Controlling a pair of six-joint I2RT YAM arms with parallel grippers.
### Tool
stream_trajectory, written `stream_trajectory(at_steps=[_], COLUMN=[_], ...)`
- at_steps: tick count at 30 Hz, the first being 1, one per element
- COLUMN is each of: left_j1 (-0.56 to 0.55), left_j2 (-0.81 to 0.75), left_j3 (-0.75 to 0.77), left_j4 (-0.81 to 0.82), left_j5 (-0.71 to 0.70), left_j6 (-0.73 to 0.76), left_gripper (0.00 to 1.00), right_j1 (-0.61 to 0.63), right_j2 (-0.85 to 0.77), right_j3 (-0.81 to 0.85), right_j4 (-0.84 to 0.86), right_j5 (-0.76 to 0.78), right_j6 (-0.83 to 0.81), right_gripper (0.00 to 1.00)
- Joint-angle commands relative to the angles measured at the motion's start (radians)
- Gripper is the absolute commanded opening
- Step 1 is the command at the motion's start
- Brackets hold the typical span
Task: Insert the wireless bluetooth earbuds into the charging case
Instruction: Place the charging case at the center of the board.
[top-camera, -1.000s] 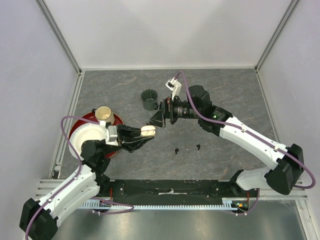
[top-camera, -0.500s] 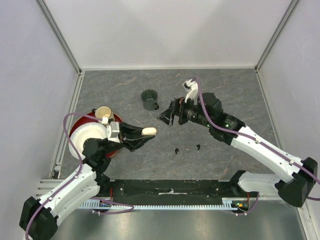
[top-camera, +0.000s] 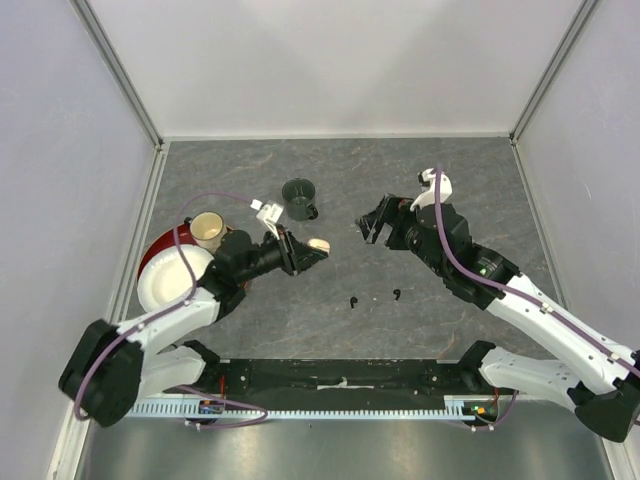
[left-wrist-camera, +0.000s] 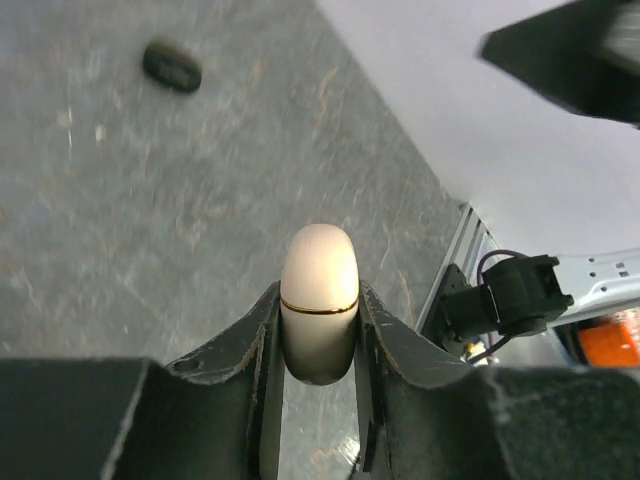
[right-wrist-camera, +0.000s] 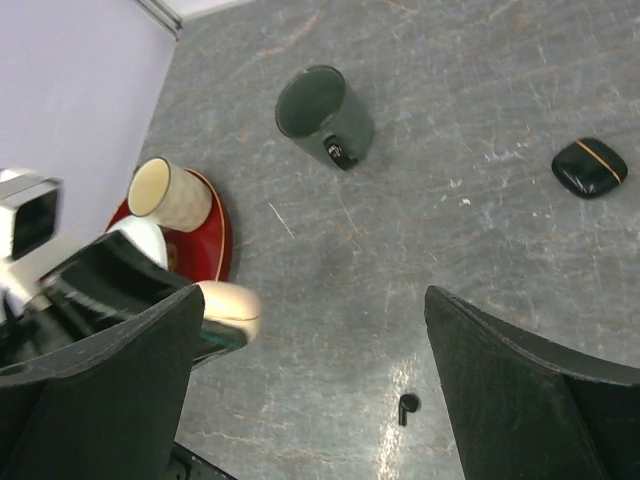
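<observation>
A closed cream-white charging case (left-wrist-camera: 319, 290) with a thin gold seam sits between the fingers of my left gripper (left-wrist-camera: 319, 305), which is shut on it and holds it above the table (top-camera: 318, 244). To its right my right gripper (top-camera: 374, 222) is wide open and empty, apart from the case. Two black earbuds (top-camera: 354, 301) (top-camera: 397, 294) lie on the grey table. The right wrist view shows one black earbud (right-wrist-camera: 407, 406) below the open gripper (right-wrist-camera: 315, 390). A closed black case (right-wrist-camera: 589, 167) lies on the table.
A dark green mug (top-camera: 298, 199) stands behind the grippers. At the left are a red plate (top-camera: 160, 243), a white bowl (top-camera: 170, 278) and a cream cup (top-camera: 207, 228). The walled table's metal rail runs along its left edge.
My left arm has swung forward and to the right, carrying the cream case farther from the near edge. My right gripper has drawn back to the right, away from the case, still open.
</observation>
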Motion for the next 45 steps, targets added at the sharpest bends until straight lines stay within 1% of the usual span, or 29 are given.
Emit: stream_trajectory(at_steps=[1,3,4,7,8,10,11,14,16,18,20,23,25,28,32,35,39,43,45], left_j1=[-0.002,0.001,0.001,0.001,0.001,0.001,0.001,0.001,0.001,0.003,0.003,0.001,0.003,0.001,0.001,0.001,0.001,0.001,0.001], left_j2=[0.180,0.247,0.303,0.395,0.457,0.512,0.555,0.624,0.652,0.692,0.725,0.779,0.819,0.857,0.871,0.876,0.873,0.861,0.851], left_j3=[0.061,0.073,0.075,0.099,0.116,0.133,0.136,0.141,0.143,0.141,0.147,0.170,0.179,0.202,0.202,0.198,0.207,0.193,0.186], left_j4=[0.036,0.072,0.120,0.186,0.192,0.195,0.233,0.287,0.293,0.315,0.352,0.356,0.373,0.372,0.363,0.358,0.309,0.284,0.269], left_j5=[-0.007,-0.047,-0.050,-0.037,-0.029,-0.032,-0.033,-0.047,-0.079,-0.113,-0.115,-0.125,-0.133,-0.122,-0.147,-0.150,-0.148,-0.145,-0.147], left_j6=[-0.182,-0.234,-0.254,-0.324,-0.356,-0.399,-0.432,-0.470,-0.479,-0.511,-0.538,-0.570,-0.596,-0.604,-0.611,-0.614,-0.599,-0.579,-0.568], left_gripper=[0.02,0.02,0.02,0.02,0.02,0.02,0.02,0.02,0.02,0.05,0.09,0.13,0.13,0.18,0.24,0.35,0.42,0.61,0.63], right_j1=[-0.004,-0.004,-0.004,-0.004,-0.004,-0.004,-0.004,-0.004,-0.004,-0.004,-0.004,-0.004,-0.004,-0.004,-0.003,-0.004,-0.003,-0.004,-0.004], right_j2=[-0.019,-0.032,-0.036,-0.059,-0.067,-0.092,-0.099,-0.124,-0.139,-0.147,-0.150,-0.151,-0.150,-0.150,-0.141,-0.136,-0.133,-0.141,-0.144], right_j3=[-0.035,-0.050,-0.055,-0.067,-0.070,-0.081,-0.086,-0.093,-0.097,-0.100,-0.097,-0.097,-0.095,-0.092,-0.090,-0.090,-0.090,-0.089,-0.089], right_j4=[-0.037,-0.037,-0.037,-0.043,-0.045,-0.048,-0.049,-0.062,-0.071,-0.077,-0.080,-0.086,-0.088,-0.091,-0.091,-0.091,-0.094,-0.089,-0.091], right_j5=[-0.001,-0.013,-0.018,-0.024,-0.019,-0.010,-0.001,0.011,0.019,0.024,0.022,0.022,0.021,0.021,0.024,0.019,0.019,0.019,0.021], right_j6=[0.037,0.043,0.046,0.048,0.051,0.051,0.049,0.046,0.043,0.043,0.042,0.040,0.039,0.036,0.029,0.028,0.023,0.025,0.026], right_gripper=[0.98,0.98,0.98,0.98,0.98,0.98,0.98,0.98,0.98,0.98,0.98,0.98,0.98,0.98,0.98,0.98,0.98,0.98,0.98])
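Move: The left hand holds the closed cream charging case. The bare spot at the board's centre where it is to go lies about 9 cm ahead of that hand, 5 cm right and 18 cm below. From the same hand, down on the board, the dark mug is some 22 cm ahead and 4 cm left, the black case about 20 cm ahead and 19 cm right, and the nearer black earbud 4 cm back and 9 cm right. From the right hand, the spot is roughly 5 cm ahead, 7 cm left and 26 cm below. The left hand carries the cream charging case down about 17 cm towards the board's centre, reaching some 8 cm forward and a little to the right while the wrist tips the fingers about 45 degrees downward; the descent is quick at first and eases to a stop, and the fingers then open part way to let go of the case on the board. The empty right hand, still wide open, clears away, ending about 3 cm back, 2 or 3 cm right and 2 cm lower than it began. ##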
